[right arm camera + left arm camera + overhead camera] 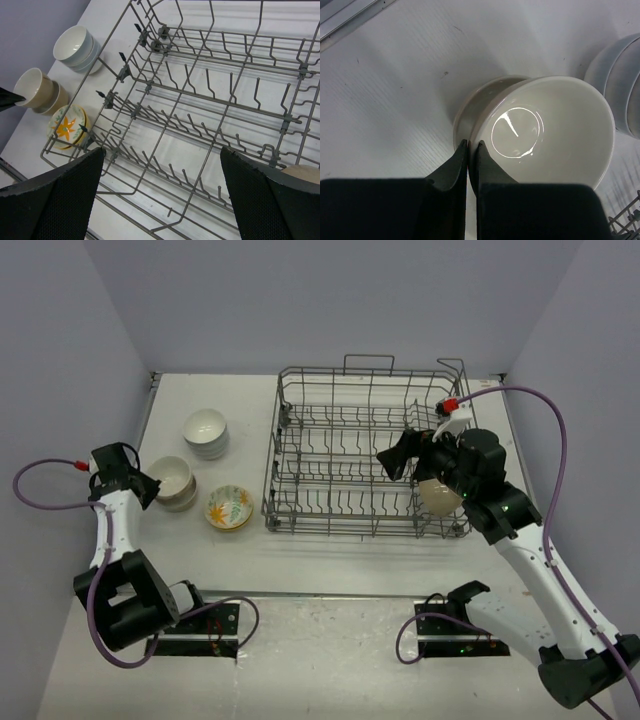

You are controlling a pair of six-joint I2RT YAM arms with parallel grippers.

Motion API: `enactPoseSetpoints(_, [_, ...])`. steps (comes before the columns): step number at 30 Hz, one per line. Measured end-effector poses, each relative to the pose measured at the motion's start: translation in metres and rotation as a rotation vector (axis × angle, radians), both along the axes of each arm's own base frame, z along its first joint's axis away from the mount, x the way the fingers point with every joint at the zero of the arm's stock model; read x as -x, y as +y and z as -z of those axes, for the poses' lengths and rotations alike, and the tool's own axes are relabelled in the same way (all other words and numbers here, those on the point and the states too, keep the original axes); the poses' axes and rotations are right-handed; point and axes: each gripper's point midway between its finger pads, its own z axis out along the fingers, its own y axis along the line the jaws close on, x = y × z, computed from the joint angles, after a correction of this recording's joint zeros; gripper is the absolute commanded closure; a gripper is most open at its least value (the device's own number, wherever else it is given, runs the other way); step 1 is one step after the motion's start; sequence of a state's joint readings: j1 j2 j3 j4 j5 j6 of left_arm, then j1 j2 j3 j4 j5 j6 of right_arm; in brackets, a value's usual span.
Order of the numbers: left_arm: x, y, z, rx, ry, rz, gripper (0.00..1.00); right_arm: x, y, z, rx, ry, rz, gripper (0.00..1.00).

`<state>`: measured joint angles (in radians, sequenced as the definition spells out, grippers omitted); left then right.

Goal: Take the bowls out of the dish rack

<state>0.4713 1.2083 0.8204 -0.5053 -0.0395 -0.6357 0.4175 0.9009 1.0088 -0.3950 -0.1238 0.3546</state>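
The dark wire dish rack point(340, 455) fills the table's middle. One beige bowl point(440, 496) still stands in its right end, and in the right wrist view it peeks in at the edge point(303, 173). My right gripper point(415, 455) hovers over that end of the rack point(210, 95), open, with nothing between its fingers point(161, 150). Left of the rack, my left gripper point(148, 486) is shut on the rim of a beige bowl point(555, 135), one finger inside and one outside. This bowl sits in another beige bowl point(480, 97).
A stack of white bowls point(205, 432) stands behind the beige stack point(174, 483), and it shows at the right edge of the left wrist view point(620, 80). Floral bowls point(229, 507) sit between the beige stack and the rack. Walls close in the table's sides.
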Motion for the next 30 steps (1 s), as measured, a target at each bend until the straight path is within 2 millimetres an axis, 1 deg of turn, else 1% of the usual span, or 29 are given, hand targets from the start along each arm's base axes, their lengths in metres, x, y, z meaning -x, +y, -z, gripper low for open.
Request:
enactPoseSetpoints(12, [0.002,-0.001,0.017,0.016,0.030,0.001,1.00,-0.001,0.000,0.000,-0.002,-0.004,-0.001,0.01])
enactPoseSetpoints(13, [0.003,-0.001,0.019,0.019,0.036,0.001,0.95,-0.001,0.000,0.000,-0.001,-0.004,-0.001,0.01])
enactPoseSetpoints(14, [0.003,-0.002,0.021,0.021,0.041,0.001,0.94,-0.001,0.000,0.000,-0.002,-0.004,-0.001,0.01])
enactPoseSetpoints(18, [0.005,-0.002,0.028,0.025,0.053,-0.001,0.93,-0.001,0.001,0.002,-0.001,-0.004,-0.002,0.01])
enactPoseSetpoints(20, [0.005,-0.001,0.028,0.021,0.053,-0.002,0.79,-0.001,0.001,0.004,0.001,0.000,-0.002,0.01])
enactPoseSetpoints(21, [0.004,-0.001,0.027,0.022,0.048,-0.002,0.75,-0.001,0.001,0.004,0.001,0.001,-0.002,0.01])
enactPoseSetpoints(23, [0.002,-0.001,0.026,0.020,0.039,-0.001,0.69,-0.001,0.001,0.004,0.001,0.001,-0.002,0.01])
enactPoseSetpoints(27, [-0.001,0.000,0.022,0.011,0.022,0.001,0.50,0.000,0.000,0.003,0.000,-0.005,-0.002,0.01])
enactPoseSetpoints(30, [-0.002,0.000,0.016,0.001,0.001,0.002,0.39,0.001,0.000,0.002,0.000,-0.009,-0.003,0.01])
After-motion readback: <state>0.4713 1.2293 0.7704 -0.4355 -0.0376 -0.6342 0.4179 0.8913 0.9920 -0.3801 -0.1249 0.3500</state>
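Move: The beige bowl, still pinched by its rim in the left fingers, hangs tilted above the first beige bowl, whose middle lies about 3 cm ahead of the left hand, 5 cm right and 7 cm below. The flowered bowls stand some 19 cm right, level with the hand, and the white bowls about 18 cm ahead and 13 cm right, both low on the table. From the idle right hand, the first beige bowl is roughly 55 cm left, 2 cm ahead and 26 cm below. The held beige bowl is lowered nearly straight down into the first beige bowl, the left hand sinking about 3 cm with the wrist almost steady. Then the left fingers open to about half and let go of the rim, staying either side of it as the hand begins to lift, about 1 cm back up. ##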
